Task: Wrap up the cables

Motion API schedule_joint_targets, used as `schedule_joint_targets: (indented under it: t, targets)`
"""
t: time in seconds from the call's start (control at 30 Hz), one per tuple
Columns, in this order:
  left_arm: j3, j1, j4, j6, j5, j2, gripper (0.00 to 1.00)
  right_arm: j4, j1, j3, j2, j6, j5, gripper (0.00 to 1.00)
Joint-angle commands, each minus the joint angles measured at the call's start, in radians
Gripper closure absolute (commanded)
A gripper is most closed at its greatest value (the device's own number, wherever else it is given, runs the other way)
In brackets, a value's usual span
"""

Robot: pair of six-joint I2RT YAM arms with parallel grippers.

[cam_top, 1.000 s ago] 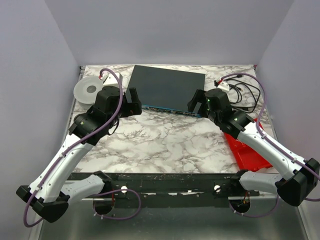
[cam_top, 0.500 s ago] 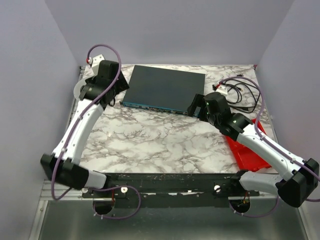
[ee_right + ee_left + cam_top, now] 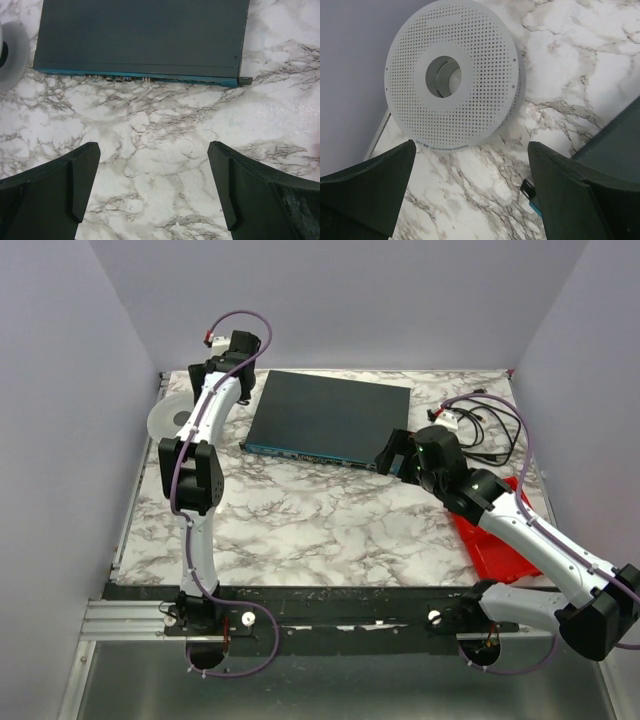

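The thin white wire does not show in any view. My left gripper (image 3: 225,372) is raised over the far left corner, open and empty. In the left wrist view my left gripper (image 3: 470,167) hangs above bare marble, just in front of a white perforated spool (image 3: 452,75), which also shows in the top view (image 3: 170,422). My right gripper (image 3: 392,453) is open and empty, raised over the table just in front of the right end of a dark flat network box (image 3: 330,415). In the right wrist view my right gripper (image 3: 152,172) faces the box's front edge (image 3: 140,75).
A tangle of black cords (image 3: 487,425) lies at the far right. A red tray (image 3: 495,540) lies under my right arm. The box corner (image 3: 620,135) sits right of my left gripper. Grey walls enclose the marble table (image 3: 320,530).
My left arm has swung down and back from the box's left end to the far left corner above the spool. My right gripper has backed slightly away from the box.
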Motion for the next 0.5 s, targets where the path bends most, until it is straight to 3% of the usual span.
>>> schedule_joint_targets:
  t: [0.0,0.47]
  targets:
    - [0.055,0.046,-0.044,0.074,-0.063,0.084,0.04,-0.029,0.000,0.004,-0.014,-0.034,-0.014,0.00]
    - [0.080,0.064,-0.100,0.153,-0.048,0.222,0.05,0.032,0.000,-0.037,-0.014,-0.051,-0.018,0.00]
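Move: The white perforated reel lies about 11 cm to the left of my left hand and some 4 cm farther out, its middle roughly 17 cm below. The flat black rack unit lies on the other side, its middle about 28 cm to my left hand's right and 4 cm ahead, some 17 cm down. From my right hand the reel is roughly 26 cm ahead, 54 cm to the left and 19 cm below. I sink my left hand about 7 cm while carrying it some 4 cm to the left, towards the near, right-hand side of the white reel, quick at first and then easing off. On the way I tip the fingers about 15 degrees further down and keep them wide open, still clear of the reel. ##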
